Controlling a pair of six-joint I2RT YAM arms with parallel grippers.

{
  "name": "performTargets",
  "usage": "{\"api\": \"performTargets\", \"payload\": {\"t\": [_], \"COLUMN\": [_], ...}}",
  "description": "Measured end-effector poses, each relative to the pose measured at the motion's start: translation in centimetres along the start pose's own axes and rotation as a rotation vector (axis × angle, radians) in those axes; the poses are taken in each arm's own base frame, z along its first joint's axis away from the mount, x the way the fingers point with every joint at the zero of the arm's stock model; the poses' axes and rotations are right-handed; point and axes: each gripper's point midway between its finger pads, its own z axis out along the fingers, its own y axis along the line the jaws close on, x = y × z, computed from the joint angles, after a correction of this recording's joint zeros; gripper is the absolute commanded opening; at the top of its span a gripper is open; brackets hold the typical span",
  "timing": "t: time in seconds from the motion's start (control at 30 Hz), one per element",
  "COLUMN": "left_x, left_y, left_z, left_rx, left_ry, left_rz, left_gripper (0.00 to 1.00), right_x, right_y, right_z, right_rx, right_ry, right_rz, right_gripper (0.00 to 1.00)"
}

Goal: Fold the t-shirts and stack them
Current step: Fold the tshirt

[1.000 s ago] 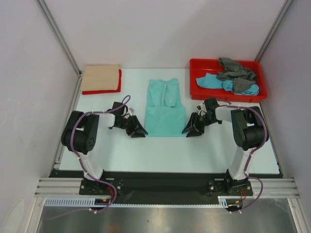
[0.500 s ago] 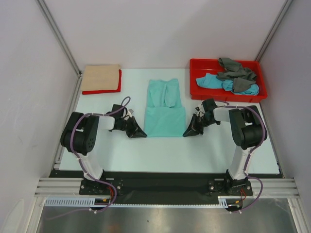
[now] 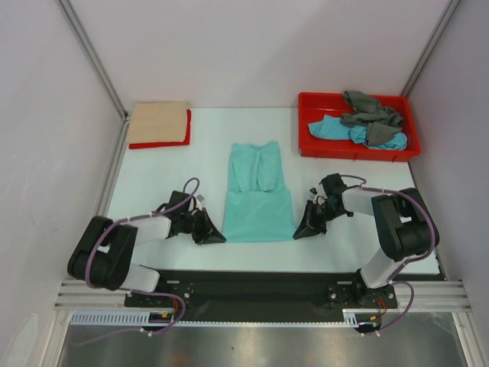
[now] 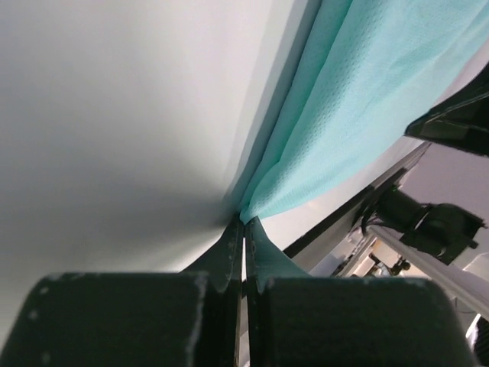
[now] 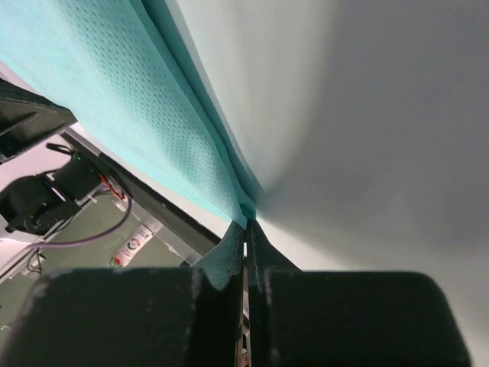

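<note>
A mint-green t-shirt (image 3: 258,196), partly folded into a long strip, lies in the middle of the white table (image 3: 168,172). My left gripper (image 3: 216,238) is shut on its near left corner (image 4: 263,200). My right gripper (image 3: 299,232) is shut on its near right corner (image 5: 229,200). A beige t-shirt (image 3: 157,122) lies folded on a red t-shirt (image 3: 177,141) at the far left. A grey t-shirt (image 3: 370,113) and a turquoise-blue t-shirt (image 3: 334,128) lie crumpled in the tray.
A red plastic tray (image 3: 307,134) stands at the far right of the table. White walls with metal posts close in the back and sides. The black base rail (image 3: 252,281) runs along the near edge.
Both grippers have moved toward the near edge, dragging the mint-green shirt's bottom hem with them. The whole shirt has slid nearer to the arms.
</note>
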Motion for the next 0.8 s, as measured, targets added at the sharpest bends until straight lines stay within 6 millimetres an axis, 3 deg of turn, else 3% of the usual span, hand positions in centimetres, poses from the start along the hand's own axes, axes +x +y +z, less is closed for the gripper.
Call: {"api": "performTargets", "payload": {"t": [0.2,0.4,0.53,0.67,0.8], "left_x": [3.6,2.2,-1.2,-6.5,-12.3], "left_y": [0.4,-2.3,-6.0,-9.7,-11.6], "left_z": [-1.4,-4.0,-5.2,-5.6,-5.4], "left_rx": [-0.038,-0.03,-0.038,-0.041,-0.051], "left_ry": [-0.01,-0.114,-0.168,-0.224,-0.267], "left_rz": [0.015,0.039,0.07,0.11,0.119], "left_gripper": [0.0,0.01,0.0,0.0,0.0], "right_x": [2.7,1.7,-1.9,-7.8,-12.8], "right_y": [0.2,2.9,6.1,9.8,12.0], "right_z": [-1.4,-3.5,-5.1,-6.6,-7.2], "right_rx": [-0.001,-0.033,-0.057,-0.081,-0.099], "right_ry": [0.0,-0.05,-0.104,-0.173,-0.219], "right_rz": [-0.012,-0.064,-0.103,-0.147,-0.177], "right_gripper": [0.0,0.0,0.0,0.0,0.0]}}
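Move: Both hands hold the near corners of the t-shirt just above the table, and its narrow far part is where that edge is being taken: about 22 cm ahead and 9 cm right of the left hand, about 22 cm ahead and 11 cm left of the right hand, at table height. The brown board lies some 36 cm ahead and 23 cm left of the left hand; the red bin is roughly 36 cm ahead and 21 cm right of the right hand. With fingers kept shut on the near corners, both hands first draw the hem a few centimetres farther back towards the bases, the left about 4 cm and the right a little less, staying low and only just starting to rise. Then they turn together into a quick forward and upward sweep, carrying the hem over the shirt's body towards the narrow far part, ending some 11 cm higher and about 14 cm ahead of where they began, the fingertips swinging forward by about 15 degrees. ##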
